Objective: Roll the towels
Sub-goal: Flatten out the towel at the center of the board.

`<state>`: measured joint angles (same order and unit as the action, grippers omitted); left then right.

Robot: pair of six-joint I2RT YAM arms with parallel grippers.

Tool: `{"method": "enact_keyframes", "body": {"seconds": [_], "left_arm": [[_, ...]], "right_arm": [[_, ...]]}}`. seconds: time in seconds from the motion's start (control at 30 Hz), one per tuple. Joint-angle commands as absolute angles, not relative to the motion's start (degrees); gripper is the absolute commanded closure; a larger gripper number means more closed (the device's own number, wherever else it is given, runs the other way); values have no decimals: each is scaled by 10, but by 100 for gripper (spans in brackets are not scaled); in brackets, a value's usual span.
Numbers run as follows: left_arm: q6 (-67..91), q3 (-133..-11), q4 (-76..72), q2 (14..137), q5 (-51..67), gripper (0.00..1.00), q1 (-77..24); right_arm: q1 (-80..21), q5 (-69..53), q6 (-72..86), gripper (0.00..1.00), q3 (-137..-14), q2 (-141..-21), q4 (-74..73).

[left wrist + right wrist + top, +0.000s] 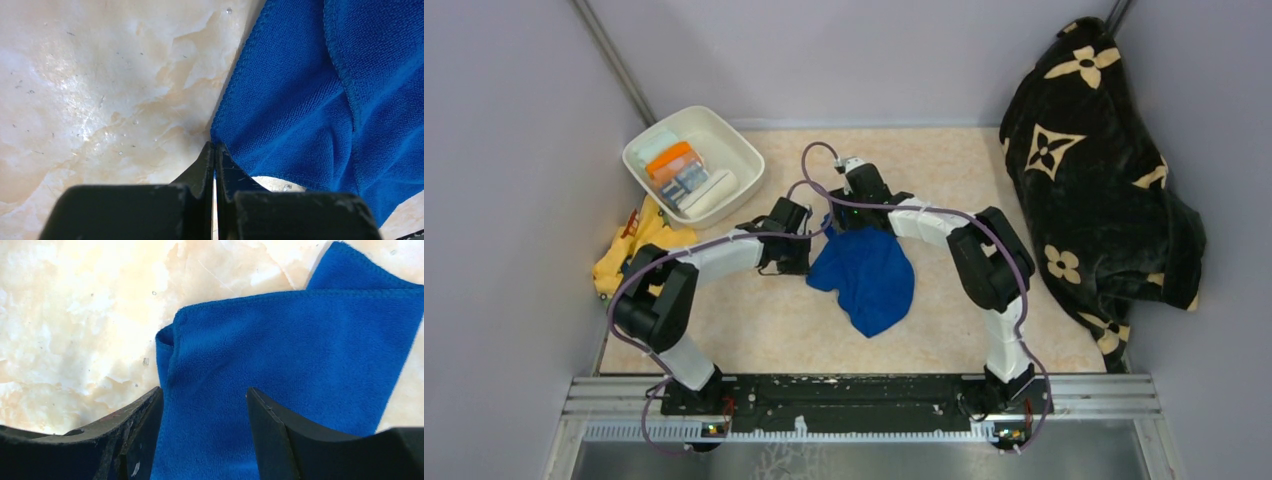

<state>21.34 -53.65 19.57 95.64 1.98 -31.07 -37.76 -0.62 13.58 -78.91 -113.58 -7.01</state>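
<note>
The royal blue towel lies crumpled on the marble tabletop in the middle. My left gripper is at its left edge; in the left wrist view the jaws are shut, pinching the blue towel at a corner of its hem. My right gripper is at the towel's far edge; in the right wrist view it is open, with the blue towel between the fingers. The cream-white towel and the printed towel lie rolled in the white bin.
The white bin stands at the far left. A yellow printed cloth lies by the left wall beside my left arm. A large black blanket with cream flowers is heaped along the right wall.
</note>
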Motion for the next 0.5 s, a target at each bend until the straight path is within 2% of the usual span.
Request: {"method": "enact_keyframes", "body": {"seconds": [0.0,0.17,0.23,0.3,0.43,0.47], "left_arm": [[233,-504,213,952,52,100,-307],[235,-498,212,947,50,100,-307],[236,-495,212,944,45,100,-306],[237,-490,212,939,41,100,-303],[237,-473,215,924,36,100,-283],[237,-469,216,920,35,100,-277]], "right_arm": [[-387,-14,121,38,-834,-1167,-46],[-391,-9,124,38,-854,-1196,-43],[-392,-1,124,43,-863,-1205,-48],[-391,18,126,56,-866,-1204,-52],[-369,28,134,95,-861,-1168,-65],[-356,30,135,100,-856,-1151,-70]]}}
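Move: The open right fingers hang over the blue towel; the upper layer's left edge, just short of its far left corner, lies about 1 cm ahead, 1 cm left and 3 cm below. The towel's middle is some 10 cm back and 5 cm right of that hand, and the white bin about 29 cm left and 12 cm ahead. From the left hand, already shut on the towel's nearer left corner, that edge is about 12 cm ahead and 7 cm right, nearly level. The right hand sinks about 3 cm onto the towel with its fingers wide, easing a little forward and left, then closes nearly shut to pinch the upper layer's left edge near the far left corner. Meanwhile the left hand, low over the board, keeps its pinch on the nearer left corner and draws it back towards the robot by about 1 cm, slowing as it goes. ##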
